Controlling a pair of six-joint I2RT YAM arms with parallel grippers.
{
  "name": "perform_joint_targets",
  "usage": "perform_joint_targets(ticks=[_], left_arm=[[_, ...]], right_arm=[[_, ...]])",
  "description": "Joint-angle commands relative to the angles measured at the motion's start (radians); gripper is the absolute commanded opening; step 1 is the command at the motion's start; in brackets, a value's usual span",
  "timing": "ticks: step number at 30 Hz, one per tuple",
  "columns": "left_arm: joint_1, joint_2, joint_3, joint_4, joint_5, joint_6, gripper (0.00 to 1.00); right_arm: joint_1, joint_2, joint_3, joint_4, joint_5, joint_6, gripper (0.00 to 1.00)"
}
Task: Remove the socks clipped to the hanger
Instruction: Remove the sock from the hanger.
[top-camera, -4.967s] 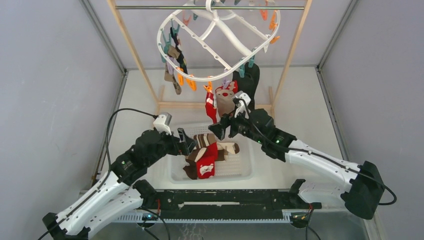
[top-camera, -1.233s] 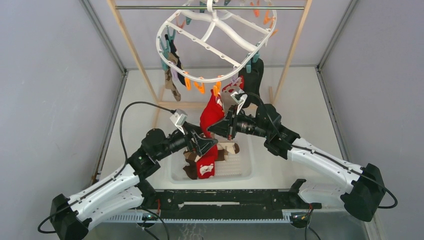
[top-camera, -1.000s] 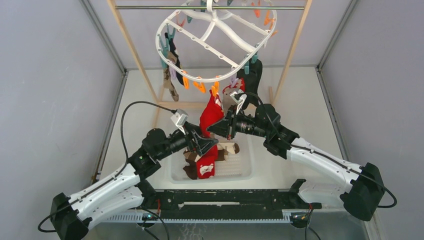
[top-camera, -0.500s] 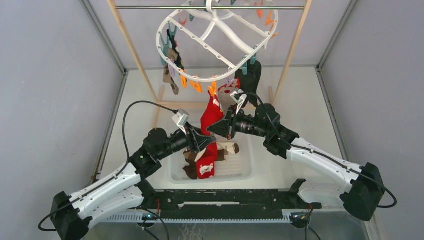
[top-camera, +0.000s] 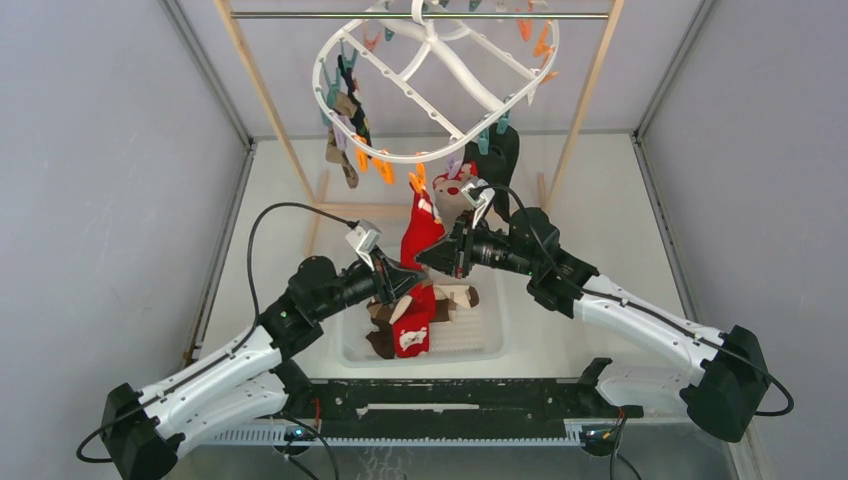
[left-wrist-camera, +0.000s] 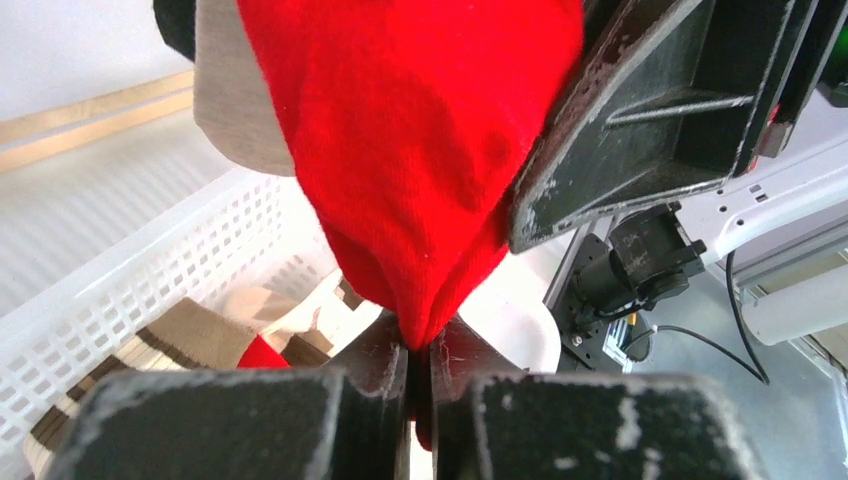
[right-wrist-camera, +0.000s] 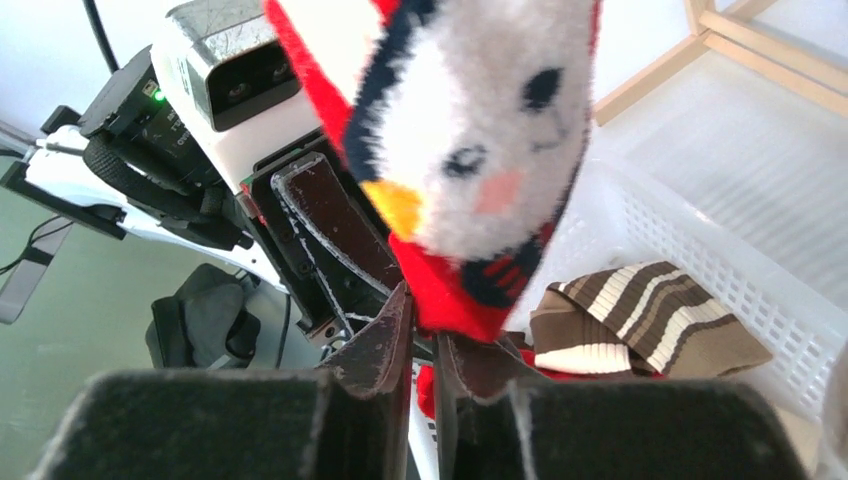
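The white oval hanger (top-camera: 400, 157) hangs from the rod at the top. A red sock (top-camera: 422, 228) with a white animal face dangles from an orange clip on the hanger's near rim. My left gripper (top-camera: 405, 282) is shut on that sock's lower tip (left-wrist-camera: 420, 150), the fabric pinched between its jaws (left-wrist-camera: 420, 345). My right gripper (top-camera: 428, 258) is just right of it, jaws a narrow gap apart (right-wrist-camera: 425, 325), the sock's hem (right-wrist-camera: 450, 300) resting at their tips. Brown and black socks (top-camera: 345, 130) hang at the left rim, a black sock (top-camera: 500, 160) and a beige one (top-camera: 455, 195) at the right.
A white perforated basket (top-camera: 480, 340) under the grippers holds a red sock and a brown striped sock (right-wrist-camera: 640, 320). The wooden rack's posts (top-camera: 265, 100) flank the hanger. Grey walls close in on both sides.
My left gripper has closed on the red sock's lower tip. My right gripper's jaws have mostly closed. The hanger has swung slightly.
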Motion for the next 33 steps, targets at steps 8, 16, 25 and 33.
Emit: perform_joint_targets(ticks=[8, 16, 25, 33], left_arm=[[-0.003, -0.031, 0.069, -0.090, -0.015, 0.028, 0.06], [-0.003, -0.035, 0.093, -0.132, -0.031, 0.038, 0.06], [-0.004, -0.036, 0.144, -0.196, -0.065, 0.056, 0.07], [-0.004, -0.044, 0.193, -0.273, -0.068, 0.069, 0.08]], right_arm=[[0.027, -0.107, 0.046, -0.118, 0.216, -0.105, 0.51], [0.075, -0.171, 0.101, -0.217, 0.353, -0.205, 0.71], [0.092, -0.118, 0.234, -0.231, 0.422, -0.254, 0.76], [0.092, -0.040, 0.371, -0.210, 0.447, -0.311, 0.72]])
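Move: The orange clip holding the top of the red sock is about 8 cm ahead of the right hand, 1 cm to its left and some 14 cm above. An empty orange clip is about 5 cm left of that clip and 2 cm farther out; a purple clip with a beige-and-red sock is about 5 cm right of it and 2 cm farther out, both at its height. From the left hand, already pinching the red sock's lower end, the sock's clip lies about 10 cm ahead, level sideways and 18 cm up. The right fingers spread wide and let go of the red sock, the hand backing off about 3.5 cm to the right, then climbing some 10 cm above its start and edging forward towards the sock's orange clip, while the wrist swings clockwise and tips the fingers upward, each by nearly 20 degrees. The left hand keeps its pinch on the sock's lower end, dipping about 2 cm and coming back up, so the sock stays held between it and the clip. ##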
